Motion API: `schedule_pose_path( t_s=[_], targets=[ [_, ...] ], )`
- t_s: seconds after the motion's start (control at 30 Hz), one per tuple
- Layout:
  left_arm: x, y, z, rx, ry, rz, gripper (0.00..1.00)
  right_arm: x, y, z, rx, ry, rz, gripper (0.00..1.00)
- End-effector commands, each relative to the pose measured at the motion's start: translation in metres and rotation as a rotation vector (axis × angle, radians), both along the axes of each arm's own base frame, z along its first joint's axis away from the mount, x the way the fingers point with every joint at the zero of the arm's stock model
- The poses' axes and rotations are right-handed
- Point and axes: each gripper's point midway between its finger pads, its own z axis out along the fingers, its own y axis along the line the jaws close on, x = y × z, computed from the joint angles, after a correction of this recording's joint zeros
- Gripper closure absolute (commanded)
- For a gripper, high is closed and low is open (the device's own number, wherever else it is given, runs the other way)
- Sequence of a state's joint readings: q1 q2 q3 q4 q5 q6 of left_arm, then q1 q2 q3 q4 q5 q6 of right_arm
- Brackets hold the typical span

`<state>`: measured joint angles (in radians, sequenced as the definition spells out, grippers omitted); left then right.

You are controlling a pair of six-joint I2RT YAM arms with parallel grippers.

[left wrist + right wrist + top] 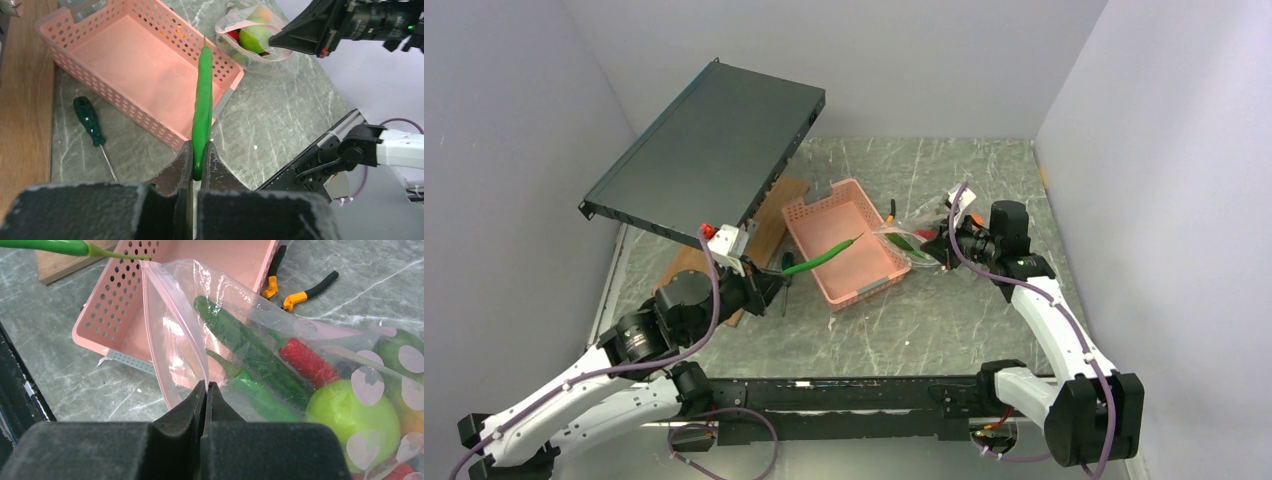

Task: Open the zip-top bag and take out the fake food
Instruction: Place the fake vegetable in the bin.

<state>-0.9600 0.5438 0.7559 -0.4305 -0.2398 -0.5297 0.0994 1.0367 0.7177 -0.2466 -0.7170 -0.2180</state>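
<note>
The clear zip-top bag (175, 340) lies right of the pink basket, its mouth with the pink zip strip gaping open. My right gripper (206, 386) is shut on the strip's edge. Inside the bag lie fake food pieces: a lime-green apple (350, 415), long green pods (250, 352) and a red piece (307, 362). My left gripper (199, 150) is shut on one end of a long green pod (202, 100), which hangs over the basket's near wall (100, 85). From above, that pod (824, 258) points toward the bag (914, 232).
A green-handled screwdriver (90, 125) lies on the table left of the basket, beside a wooden board (769, 225). A dark flat box (709, 150) leans tilted at the back left. Black-and-orange pliers (300, 292) lie behind the bag. Walls close in both sides.
</note>
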Motion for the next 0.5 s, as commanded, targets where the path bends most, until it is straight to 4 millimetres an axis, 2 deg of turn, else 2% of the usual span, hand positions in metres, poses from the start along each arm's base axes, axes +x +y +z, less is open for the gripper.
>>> schedule_pose_path(
  t_s=[0.0,0.23,0.47],
  targets=[
    [0.012,-0.004,0.002,0.009,0.023,0.053,1.00,0.005,0.001,0.013,-0.001,-0.039,0.016,1.00],
    [0.032,-0.016,0.009,0.036,-0.015,0.098,1.00,0.005,0.001,0.013,0.000,-0.038,0.017,1.00],
    [0.053,-0.040,0.003,0.171,-0.022,0.178,1.00,0.005,0.000,0.014,-0.003,-0.040,0.014,1.00]
  ],
)
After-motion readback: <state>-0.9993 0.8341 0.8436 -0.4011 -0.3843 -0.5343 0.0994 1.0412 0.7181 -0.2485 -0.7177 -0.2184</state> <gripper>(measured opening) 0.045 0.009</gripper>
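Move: About 25 cm ahead of the left hand and 12 cm to its right sits the bin, its middle some 23 cm lower; the green pepper is already gripped and points out over it. The screwdriver lies roughly 19 cm ahead and level sideways, 26 cm down; the wooden board is about 27 cm ahead and 11 cm left. From the right hand, holding the bag's rim, the bin is around 14 cm ahead, 18 cm left and 13 cm below. Carrying the long green pepper towards the bin, the left hand goes forward, to the right and down, some 5 cm in all, the sinking easing off and just turning upward at the end. The wrist rolls its left side up and swings slightly counter-clockwise, about 10 degrees together, while the shut fingers keep their pinch on the pepper's near end. ##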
